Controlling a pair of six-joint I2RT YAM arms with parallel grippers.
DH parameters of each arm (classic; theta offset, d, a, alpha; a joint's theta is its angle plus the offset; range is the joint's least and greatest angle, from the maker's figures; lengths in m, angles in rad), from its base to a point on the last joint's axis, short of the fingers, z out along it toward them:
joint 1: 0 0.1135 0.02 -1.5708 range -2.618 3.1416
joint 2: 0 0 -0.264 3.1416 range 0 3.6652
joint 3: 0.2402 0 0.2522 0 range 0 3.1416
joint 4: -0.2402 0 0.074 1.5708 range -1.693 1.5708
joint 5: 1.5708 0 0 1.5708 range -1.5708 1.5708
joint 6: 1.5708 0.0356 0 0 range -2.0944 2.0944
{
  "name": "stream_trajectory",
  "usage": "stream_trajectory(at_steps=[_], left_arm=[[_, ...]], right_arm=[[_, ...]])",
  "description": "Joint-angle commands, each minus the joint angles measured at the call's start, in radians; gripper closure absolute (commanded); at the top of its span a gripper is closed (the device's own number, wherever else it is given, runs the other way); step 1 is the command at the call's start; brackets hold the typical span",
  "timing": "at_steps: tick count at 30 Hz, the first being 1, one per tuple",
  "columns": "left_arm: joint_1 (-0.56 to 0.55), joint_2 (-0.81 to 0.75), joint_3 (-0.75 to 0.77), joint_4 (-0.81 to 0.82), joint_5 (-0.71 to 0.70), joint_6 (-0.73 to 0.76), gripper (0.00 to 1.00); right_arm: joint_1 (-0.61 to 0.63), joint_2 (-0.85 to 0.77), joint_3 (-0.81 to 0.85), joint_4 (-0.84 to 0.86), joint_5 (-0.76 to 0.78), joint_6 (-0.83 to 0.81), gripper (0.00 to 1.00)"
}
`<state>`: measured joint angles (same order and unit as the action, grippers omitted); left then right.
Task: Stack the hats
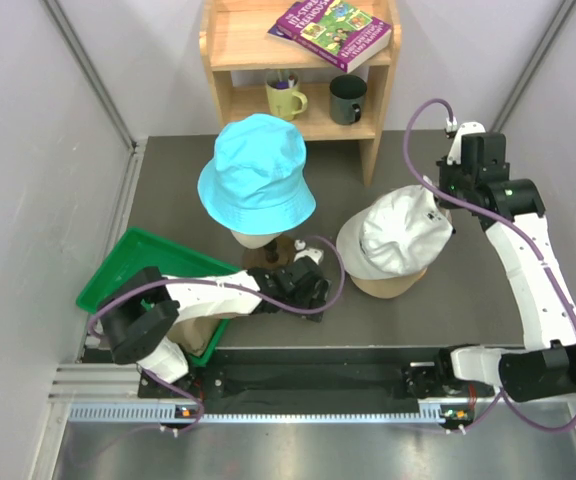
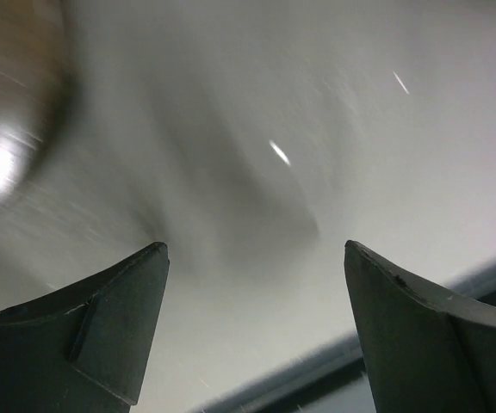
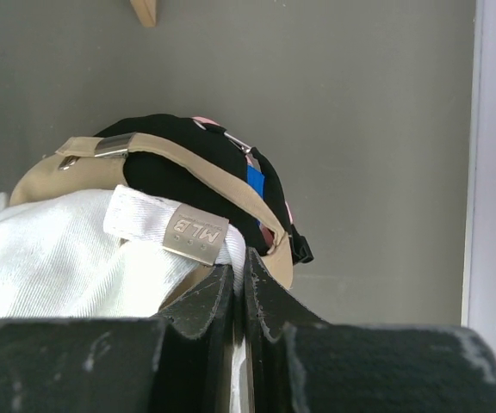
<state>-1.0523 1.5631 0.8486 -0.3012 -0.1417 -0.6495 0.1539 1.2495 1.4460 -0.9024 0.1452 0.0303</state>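
Observation:
A cyan bucket hat (image 1: pixel 258 172) sits on the cream mannequin head (image 1: pixel 257 240). To its right, a white cap (image 1: pixel 393 240) tops a stack with a tan cap's brim showing under it. In the right wrist view, tan (image 3: pixel 188 168) and black (image 3: pixel 158 142) caps with bits of blue (image 3: pixel 256 181) and pink show under the white cap (image 3: pixel 67 249). My right gripper (image 3: pixel 239 262) (image 1: pixel 436 205) is shut on the white cap's rear edge beside its strap. Low by the mannequin's base, my left gripper (image 1: pixel 311 268) (image 2: pixel 252 249) stands open with nothing between its fingers; its view is blurred.
A green tray (image 1: pixel 133 262) lies at the left under my left arm, holding something tan (image 1: pixel 196 338). A wooden shelf (image 1: pixel 298 60) at the back carries a book (image 1: pixel 333 30), a yellow mug (image 1: pixel 286 97) and a dark mug (image 1: pixel 348 99). Walls close both sides.

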Motion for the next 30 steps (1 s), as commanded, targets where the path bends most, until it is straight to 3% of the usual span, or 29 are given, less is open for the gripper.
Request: stream_trajectory(at_steps=[1, 23, 28, 30], left_arm=[[0.106, 0.031, -0.002, 0.096, 0.004, 0.063, 0.12], [0.452, 0.242, 0.132, 0.109, -0.001, 0.295, 0.11], [0.443, 0.232, 0.182, 0.088, 0.037, 0.337, 0.12], [0.393, 0.198, 0.182, 0.096, 0.063, 0.340, 0.12]], right_arm=[[-0.007, -0.051, 0.004, 0.040, -0.006, 0.011, 0.94], [-0.008, -0.062, -0.021, 0.036, -0.072, 0.028, 0.94], [-0.008, -0.051, -0.021, 0.034, -0.079, 0.023, 0.94], [-0.008, -0.053, -0.026, 0.036, -0.075, 0.023, 0.94]])
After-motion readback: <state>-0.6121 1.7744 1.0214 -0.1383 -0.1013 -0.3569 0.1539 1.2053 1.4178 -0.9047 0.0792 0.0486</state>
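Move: The round wooden foot of the head stand, with the turquoise hat on the head above it, lies about 15 cm ahead of my left hand and some 13 cm to its left, at roughly the same height. The white cap on its stack stands about 19 cm right, 13 cm ahead and 15 cm above. The green tray is some 40 cm left and 5 cm ahead. From my right hand, that wooden foot lies about 38 cm left, level with it and some 25 cm below. I sweep my open left hand forward just over the table, about 17 cm with some 6 cm to the left, its left side pushing the head stand ahead of it by the wooden foot. My fingers stay wide open and the hand turns about 10 degrees counter-clockwise. My right hand keeps its pinch on the white cap's strap, barely shifting. ##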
